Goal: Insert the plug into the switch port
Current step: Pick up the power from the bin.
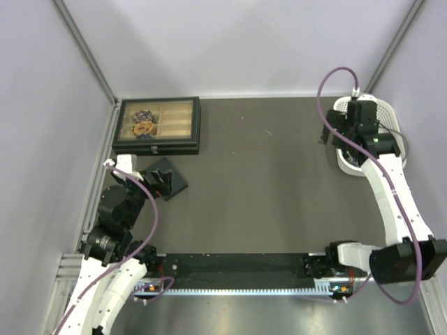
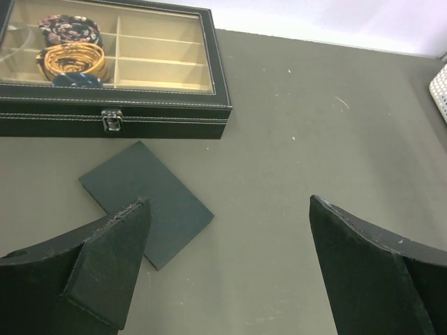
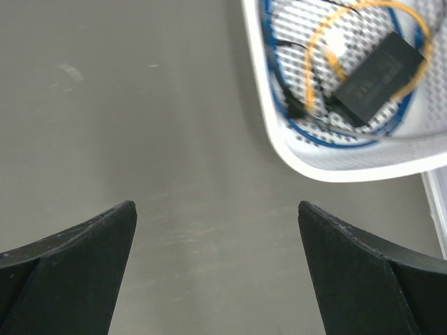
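A flat dark grey square pad lies on the table just in front of the compartment case. It also appears in the top view, under the left arm's tip. My left gripper (image 2: 229,202) hangs open above the table, its left finger over the pad's near corner. My right gripper (image 3: 216,206) is open and empty over bare table beside a white basket (image 3: 279,150). Yellow and blue cables (image 3: 314,63) lie in the basket; I cannot pick out the plug.
A black compartment case (image 1: 157,125) with a clear top stands at the back left. The white basket (image 1: 391,112) sits at the back right and holds a black power brick (image 3: 377,73). Walls close in the table on the left, back and right.
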{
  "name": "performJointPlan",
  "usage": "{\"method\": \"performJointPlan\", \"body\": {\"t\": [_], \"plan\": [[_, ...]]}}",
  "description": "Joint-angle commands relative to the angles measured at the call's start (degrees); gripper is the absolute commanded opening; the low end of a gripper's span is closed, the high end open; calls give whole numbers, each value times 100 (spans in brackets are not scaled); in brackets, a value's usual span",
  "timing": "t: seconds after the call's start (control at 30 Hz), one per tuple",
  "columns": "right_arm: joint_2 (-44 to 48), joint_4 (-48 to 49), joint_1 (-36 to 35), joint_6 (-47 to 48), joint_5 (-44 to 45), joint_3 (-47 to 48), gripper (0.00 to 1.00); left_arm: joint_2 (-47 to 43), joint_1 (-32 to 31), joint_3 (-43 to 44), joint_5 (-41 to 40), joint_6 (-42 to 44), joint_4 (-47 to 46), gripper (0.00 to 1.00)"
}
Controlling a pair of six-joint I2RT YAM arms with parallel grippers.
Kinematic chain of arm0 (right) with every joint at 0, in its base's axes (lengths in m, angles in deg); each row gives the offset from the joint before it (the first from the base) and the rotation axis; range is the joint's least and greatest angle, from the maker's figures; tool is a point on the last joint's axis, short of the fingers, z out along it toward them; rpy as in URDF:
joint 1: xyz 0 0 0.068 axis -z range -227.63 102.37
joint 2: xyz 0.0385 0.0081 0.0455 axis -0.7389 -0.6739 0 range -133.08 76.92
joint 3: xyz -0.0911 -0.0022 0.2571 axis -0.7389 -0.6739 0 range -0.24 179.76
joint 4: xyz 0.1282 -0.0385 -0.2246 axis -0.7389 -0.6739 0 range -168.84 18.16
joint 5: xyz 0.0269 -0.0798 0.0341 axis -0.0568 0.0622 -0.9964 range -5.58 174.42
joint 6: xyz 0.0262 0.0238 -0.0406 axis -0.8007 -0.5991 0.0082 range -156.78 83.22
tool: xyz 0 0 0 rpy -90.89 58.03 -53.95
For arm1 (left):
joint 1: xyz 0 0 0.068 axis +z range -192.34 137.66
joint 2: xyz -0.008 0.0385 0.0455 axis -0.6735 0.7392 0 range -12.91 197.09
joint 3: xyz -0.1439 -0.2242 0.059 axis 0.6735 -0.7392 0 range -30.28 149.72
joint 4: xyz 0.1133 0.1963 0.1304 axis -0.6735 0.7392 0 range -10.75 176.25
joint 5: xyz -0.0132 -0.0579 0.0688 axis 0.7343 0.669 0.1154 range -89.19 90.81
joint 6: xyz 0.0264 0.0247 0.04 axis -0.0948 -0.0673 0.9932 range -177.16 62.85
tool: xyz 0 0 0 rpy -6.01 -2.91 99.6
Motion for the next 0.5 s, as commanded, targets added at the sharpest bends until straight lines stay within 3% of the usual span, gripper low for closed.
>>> {"method": "performJointPlan", "body": {"t": [0.0, 0.47], "plan": [[-482, -41, 649, -412, 362, 412, 99, -121, -182, 23, -375, 80, 3, 99], [-2284, 460, 2416, -1248, 705, 737, 99, -122, -463, 14, -736, 203, 3, 99]]}}
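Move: The black power adapter lies in the white bin about 18 cm to the right of the right hand, 5 cm ahead and some 23 cm below. Yellow and blue cables loop around it, centred about 2 cm farther out and 2 cm to its left. A black plug sits about 7 cm left of the adapter and 3 cm nearer; the bin's middle is 6 cm beyond the adapter. From the left hand, the adapter is roughly 72 cm right and 15 cm ahead, about 23 cm below. Towards the power adapter in the bin, the right hand sweeps some 13 cm to the right while sinking about 6.5 cm, crossing from outside the bin's left side to above the bin. It swings about 30 degrees clockwise and tips its fingers slightly farther down; they stay wide open and touch nothing yet. ##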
